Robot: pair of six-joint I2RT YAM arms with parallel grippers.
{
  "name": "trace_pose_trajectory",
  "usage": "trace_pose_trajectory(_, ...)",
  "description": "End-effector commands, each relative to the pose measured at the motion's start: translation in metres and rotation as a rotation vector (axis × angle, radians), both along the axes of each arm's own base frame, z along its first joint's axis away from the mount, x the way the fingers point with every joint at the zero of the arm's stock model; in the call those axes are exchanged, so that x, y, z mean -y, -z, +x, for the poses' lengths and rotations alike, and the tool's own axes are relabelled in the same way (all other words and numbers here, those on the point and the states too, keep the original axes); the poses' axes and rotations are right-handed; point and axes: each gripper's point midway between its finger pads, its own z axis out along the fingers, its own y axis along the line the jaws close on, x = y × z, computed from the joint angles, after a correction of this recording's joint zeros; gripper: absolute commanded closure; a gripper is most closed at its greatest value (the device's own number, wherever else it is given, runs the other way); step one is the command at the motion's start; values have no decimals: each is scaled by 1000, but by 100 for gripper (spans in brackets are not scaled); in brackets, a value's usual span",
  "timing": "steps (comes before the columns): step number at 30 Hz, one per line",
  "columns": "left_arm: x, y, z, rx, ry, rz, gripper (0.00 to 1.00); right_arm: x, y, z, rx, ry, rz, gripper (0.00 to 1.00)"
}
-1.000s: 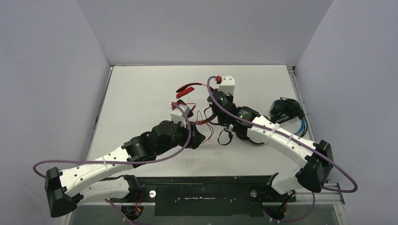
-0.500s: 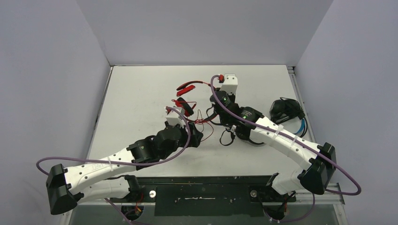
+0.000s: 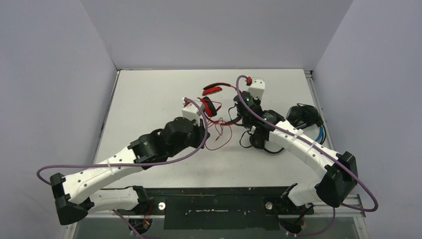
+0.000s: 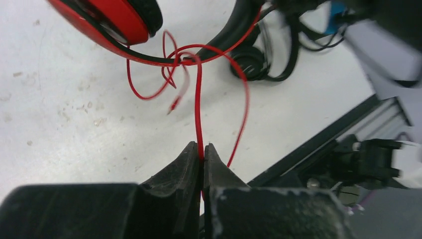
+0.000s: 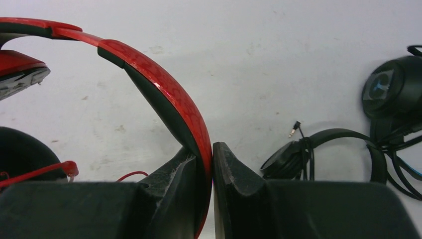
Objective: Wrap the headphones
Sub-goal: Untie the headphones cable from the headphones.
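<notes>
The red headphones (image 3: pixel 212 90) sit raised at the table's middle, with their red cord (image 3: pixel 219 134) trailing in loose loops toward me. My right gripper (image 5: pixel 211 149) is shut on the red headband (image 5: pixel 164 89), which passes between its fingers. My left gripper (image 4: pixel 203 149) is shut on the red cord (image 4: pixel 198 99), which runs slack from the jaws up to a tangle below the red ear cup (image 4: pixel 117 17). The all-black headphones (image 3: pixel 259 142) lie under the right arm, their cable bundled around the band (image 5: pixel 318 149). The black headphones with the blue headband (image 3: pixel 304 117) lie at the right.
A loose jack plug (image 5: pixel 294 128) lies on the white table (image 3: pixel 149 99) beside the black headphones. Grey walls close in the table on three sides. A black rail (image 3: pixel 214 204) with the arm bases runs along the near edge.
My left gripper moved away from me and shut on the red cord. My right arm carried the red headphones to the right and slightly farther back.
</notes>
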Motion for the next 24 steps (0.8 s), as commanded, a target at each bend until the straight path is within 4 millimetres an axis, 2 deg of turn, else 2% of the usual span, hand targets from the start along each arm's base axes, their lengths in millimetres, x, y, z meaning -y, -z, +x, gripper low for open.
trace_pose_trajectory(1, -19, -92, -25, 83, 110, -139, 100, 20, 9, 15, 15, 79, 106, 100)
trace_pose_trajectory(8, -35, -206, -39, 231, 138, -367, 100, 21, 53, 12, -69, 96, 79, 100)
trace_pose_trajectory(12, -63, -262, -45, 352, 109, -434, 100, 25, 68, 11, -101, 108, 63, 100)
trace_pose_trajectory(14, -87, -280, -43, 401, 43, -423, 100, 27, 71, 11, -112, 112, 63, 100)
trace_pose_trajectory(16, -123, -301, -40, 449, -72, -408, 100, 29, 73, 11, -119, 118, 69, 100)
trace_pose_trajectory(20, -205, -327, -42, 515, -325, -393, 100, 34, 74, 14, -124, 125, 90, 100)
trace_pose_trajectory(22, -233, -327, -44, 533, -412, -393, 100, 37, 72, 17, -123, 128, 95, 100)
trace_pose_trajectory(24, -249, -315, -43, 521, -483, -363, 100, 39, 66, 19, -115, 128, 100, 100)
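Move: The left hand already pinches the red cable; the red headphones it draws away from are about 13 cm ahead, 6 cm to its right and level in height, with the cable loops some 6 cm ahead, 6 cm right and a little lower. The right hand grips their headband, the headphones' middle about 9 cm to its left. The bundled black headphones lie roughly 15 cm right of that hand, 2 cm back and 20 cm below. Left hand draws the pinched cable up some 33 cm, then left; right hand lowers the headphones 10 cm. ##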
